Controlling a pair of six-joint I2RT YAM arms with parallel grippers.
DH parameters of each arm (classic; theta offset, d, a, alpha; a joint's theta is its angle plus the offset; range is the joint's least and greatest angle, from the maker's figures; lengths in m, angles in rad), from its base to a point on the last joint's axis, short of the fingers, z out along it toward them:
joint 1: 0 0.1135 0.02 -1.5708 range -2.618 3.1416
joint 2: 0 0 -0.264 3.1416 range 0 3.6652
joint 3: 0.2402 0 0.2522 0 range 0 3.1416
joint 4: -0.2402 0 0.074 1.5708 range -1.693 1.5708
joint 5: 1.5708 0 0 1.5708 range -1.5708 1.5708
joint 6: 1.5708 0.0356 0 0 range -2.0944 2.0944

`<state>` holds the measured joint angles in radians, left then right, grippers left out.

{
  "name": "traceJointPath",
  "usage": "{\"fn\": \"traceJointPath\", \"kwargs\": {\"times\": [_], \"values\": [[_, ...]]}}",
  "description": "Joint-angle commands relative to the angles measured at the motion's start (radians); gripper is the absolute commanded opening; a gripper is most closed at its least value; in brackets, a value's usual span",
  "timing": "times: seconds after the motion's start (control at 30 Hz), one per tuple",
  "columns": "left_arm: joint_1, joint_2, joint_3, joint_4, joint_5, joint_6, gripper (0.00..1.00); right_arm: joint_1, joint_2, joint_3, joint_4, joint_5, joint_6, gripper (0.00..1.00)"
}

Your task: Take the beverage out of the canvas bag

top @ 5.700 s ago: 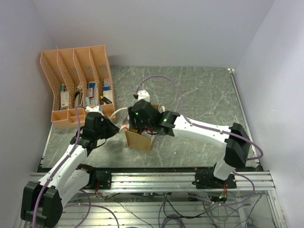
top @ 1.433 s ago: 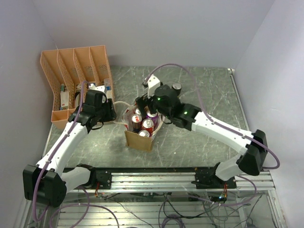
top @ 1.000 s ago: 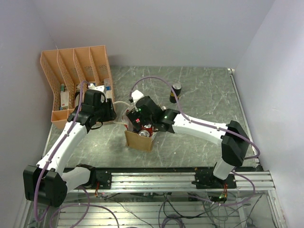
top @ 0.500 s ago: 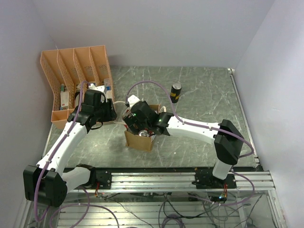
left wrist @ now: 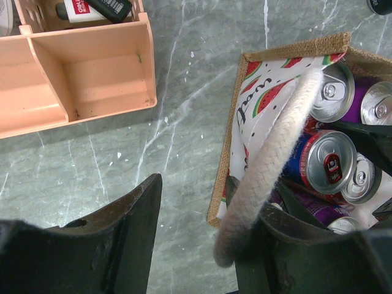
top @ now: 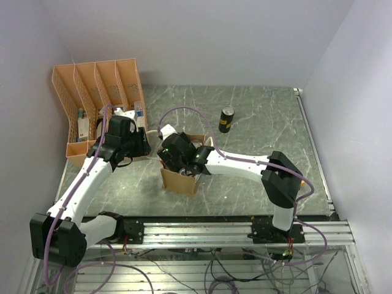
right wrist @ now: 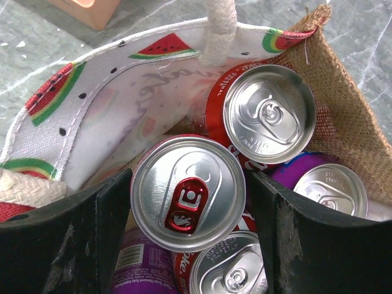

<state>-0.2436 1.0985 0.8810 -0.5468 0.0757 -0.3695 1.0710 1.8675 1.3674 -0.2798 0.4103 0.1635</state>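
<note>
The canvas bag (top: 179, 181) stands mid-table, tan with a watermelon-print lining (right wrist: 92, 92), and holds several drink cans. My right gripper (right wrist: 190, 184) is down inside the bag (right wrist: 349, 122), its jaws either side of a silver-topped beverage can with a red tab (right wrist: 184, 174). The left jaw touches the can and a thin gap shows at the right jaw. My left gripper (left wrist: 193, 184) is open at the bag's left edge (left wrist: 294, 46). A cream rope handle (left wrist: 275, 165) hangs over its right finger (left wrist: 294, 251).
One black can (top: 227, 119) stands on the table behind the bag. The orange slotted file rack (top: 98, 104) sits at the back left, close to my left wrist. Walls close in on both sides.
My right arm left the black can standing at the back, swung to the bag and lowered over the red-tab can, its jaws narrowing. The left arm has risen a little and shifted sideways, its gripper opening.
</note>
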Motion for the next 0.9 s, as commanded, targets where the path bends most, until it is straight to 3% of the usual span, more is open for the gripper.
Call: {"fn": "traceJointPath", "kwargs": {"times": [0.0, 0.17, 0.3, 0.37, 0.57, 0.87], "values": [[0.008, -0.009, -0.008, 0.016, 0.024, 0.012, 0.57, 0.004, 0.027, 0.022, 0.018, 0.018, -0.001, 0.74], [0.007, -0.012, -0.009, 0.016, 0.02, 0.011, 0.57, 0.004, 0.011, 0.021, 0.036, 0.004, -0.009, 0.6], [0.008, -0.012, -0.01, 0.015, 0.016, 0.011, 0.57, 0.004, -0.022, 0.018, 0.062, -0.011, -0.01, 0.33], [0.007, -0.01, -0.008, 0.013, 0.015, 0.011, 0.57, 0.004, -0.052, 0.01, 0.078, -0.021, -0.006, 0.25], [0.008, -0.006, -0.008, 0.013, 0.016, 0.011, 0.57, 0.004, -0.161, -0.043, 0.154, -0.019, 0.001, 0.1], [0.008, -0.012, -0.01, 0.013, 0.01, 0.011, 0.57, -0.006, -0.318, -0.132, 0.293, -0.015, 0.059, 0.0]]}}
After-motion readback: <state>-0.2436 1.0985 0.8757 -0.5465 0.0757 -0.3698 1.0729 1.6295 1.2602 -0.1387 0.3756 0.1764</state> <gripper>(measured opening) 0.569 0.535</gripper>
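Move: My open right fingers already straddle the Red Bull can; its middle lies about 3 cm below my right hand point and 1 cm ahead and left of it. Against that hand, one Coke can stands about 6 cm ahead and 2 right, a purple can 5 ahead and 8 right, and the black can outside the bag some 14 ahead and 20 right. From my left hand the Red Bull can is roughly level ahead, 10 cm to the right and 8 lower. I close my right fingers on the upper part of the Red Bull can until they stop against its sides, staying almost in place while they shut. Then, keeping that pinch, I lift with growing speed, about 9 cm nearly straight up and barely back, rolling the hand's left side up some 15 degrees. My left hand stays still beside the bag, its finger at the rope handle. ##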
